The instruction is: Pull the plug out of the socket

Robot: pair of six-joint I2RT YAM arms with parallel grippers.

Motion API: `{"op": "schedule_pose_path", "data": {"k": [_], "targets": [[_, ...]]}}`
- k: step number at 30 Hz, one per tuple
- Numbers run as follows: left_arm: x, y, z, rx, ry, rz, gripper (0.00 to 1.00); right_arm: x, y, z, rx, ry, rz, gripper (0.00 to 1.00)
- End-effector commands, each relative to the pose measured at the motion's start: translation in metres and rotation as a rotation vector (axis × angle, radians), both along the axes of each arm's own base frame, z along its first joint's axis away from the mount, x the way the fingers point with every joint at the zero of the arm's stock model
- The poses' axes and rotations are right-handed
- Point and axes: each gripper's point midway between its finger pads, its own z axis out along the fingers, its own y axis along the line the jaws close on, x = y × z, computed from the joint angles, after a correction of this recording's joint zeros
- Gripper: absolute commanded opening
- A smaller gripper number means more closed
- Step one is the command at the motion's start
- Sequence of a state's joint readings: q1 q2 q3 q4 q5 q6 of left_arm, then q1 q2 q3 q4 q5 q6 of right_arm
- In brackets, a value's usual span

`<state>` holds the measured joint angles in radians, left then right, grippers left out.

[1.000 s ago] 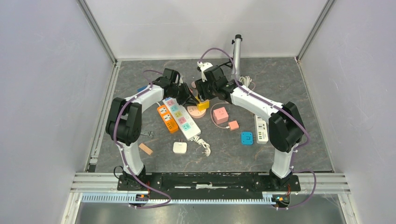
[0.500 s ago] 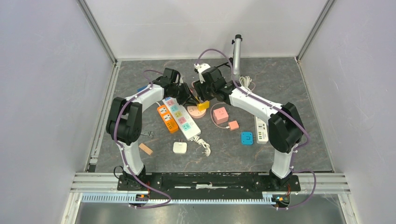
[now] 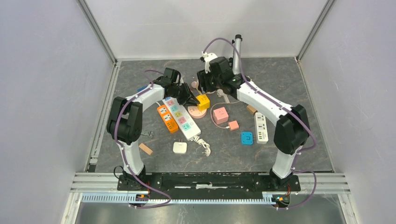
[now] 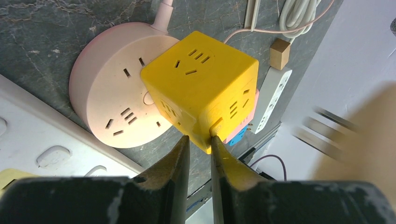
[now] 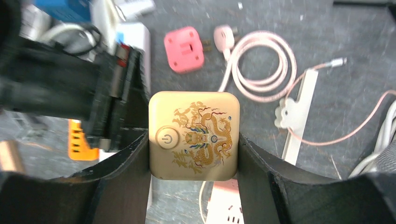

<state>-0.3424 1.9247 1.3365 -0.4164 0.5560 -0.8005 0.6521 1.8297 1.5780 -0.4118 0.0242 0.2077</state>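
The socket is a yellow cube (image 4: pixel 201 84) (image 3: pixel 202 101) resting partly on a round pink power hub (image 4: pixel 116 102). My left gripper (image 4: pixel 200 140) (image 3: pixel 190 97) is shut on the cube's lower corner, one finger on each side. The plug is a gold square block with a dragon print and a power button (image 5: pixel 194 135). My right gripper (image 5: pixel 194 137) is shut on its two sides and holds it in the air, clear of the cube. From above, the right gripper (image 3: pixel 205 85) hangs behind the cube and hides the plug.
A white power strip (image 3: pixel 181 117) and an orange one (image 3: pixel 164 117) lie left of the cube. A pink cube (image 3: pixel 220 115), blue cube (image 3: pixel 246 138), another white strip (image 3: pixel 261 127) and a white adapter (image 3: pixel 180 147) are scattered nearby. A grey post (image 3: pixel 237 51) stands at the back.
My right gripper has drawn up and back from the yellow cube with the gold plug in it, leaving the cube's top bare. The left gripper has stayed on the cube.
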Motion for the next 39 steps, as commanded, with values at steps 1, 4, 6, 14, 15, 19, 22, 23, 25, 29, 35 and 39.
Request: {"op": "schedule_pose_path", "data": {"k": [1, 4, 6, 14, 15, 19, 22, 23, 25, 29, 35, 39], "targets": [[-0.045, 0.067, -0.109, 0.419, 0.199, 0.015, 0.27, -0.003, 0.028, 0.11, 0.253, -0.191, 0.107, 0.0], [-0.043, 0.065, -0.107, 0.409, 0.194, 0.015, 0.27, -0.006, 0.024, 0.121, 0.224, -0.251, 0.107, 0.0], [-0.037, 0.062, -0.1, 0.391, 0.177, 0.015, 0.28, -0.002, 0.009, 0.132, 0.19, -0.289, 0.06, 0.0], [0.01, 0.021, -0.014, 0.184, -0.028, -0.027, 0.4, -0.001, -0.054, 0.17, 0.159, -0.385, -0.078, 0.0], [0.015, 0.018, 0.0, 0.165, -0.062, -0.029, 0.43, -0.003, -0.063, 0.175, 0.159, -0.396, -0.098, 0.0], [0.031, 0.017, 0.049, 0.151, -0.195, -0.021, 0.53, -0.007, -0.109, 0.192, 0.122, -0.447, -0.215, 0.0], [0.033, 0.03, 0.069, 0.215, -0.254, 0.004, 0.55, -0.009, -0.152, 0.191, 0.019, -0.469, -0.347, 0.0], [0.032, 0.036, 0.073, 0.242, -0.267, 0.017, 0.56, -0.011, -0.168, 0.189, -0.014, -0.469, -0.393, 0.0], [0.032, 0.05, 0.08, 0.298, -0.301, 0.052, 0.57, -0.011, -0.196, 0.179, -0.064, -0.456, -0.469, 0.0], [0.027, 0.076, 0.094, 0.381, -0.356, 0.124, 0.67, -0.011, -0.25, 0.146, -0.144, -0.392, -0.629, 0.0], [0.018, 0.127, 0.107, 0.591, -0.405, 0.249, 1.0, -0.018, -0.307, 0.04, -0.152, -0.168, -0.781, 0.0], [0.011, 0.147, 0.104, 0.666, -0.391, 0.279, 1.0, -0.022, -0.329, -0.026, -0.135, -0.03, -0.83, 0.0]]}}
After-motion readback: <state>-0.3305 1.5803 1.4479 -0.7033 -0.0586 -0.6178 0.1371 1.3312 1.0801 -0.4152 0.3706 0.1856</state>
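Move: Some 34 cm to the right and 3 cm back of the right hand, about 13 cm below, lies the bare table patch for the tan plug it already holds free. Around 14 cm below the hand, the wooden block is 24 cm right and 6 cm back, the white cable coil 22 cm right and 4 cm ahead. The yellow plug is 3 cm to the left hand's right and 1 cm ahead, level; the round socket is 1 cm back, 4 cm below. Carrying the tan plug in its kept grip, the right hand lifts some 18 cm, then sweeps about 32 cm right and sinks back towards the bare patch, turning some 45 degrees clockwise. The left hand first stays at the yellow plug's corner, then spreads its fingers wide and comes free, rising and going left about 11 cm each. ##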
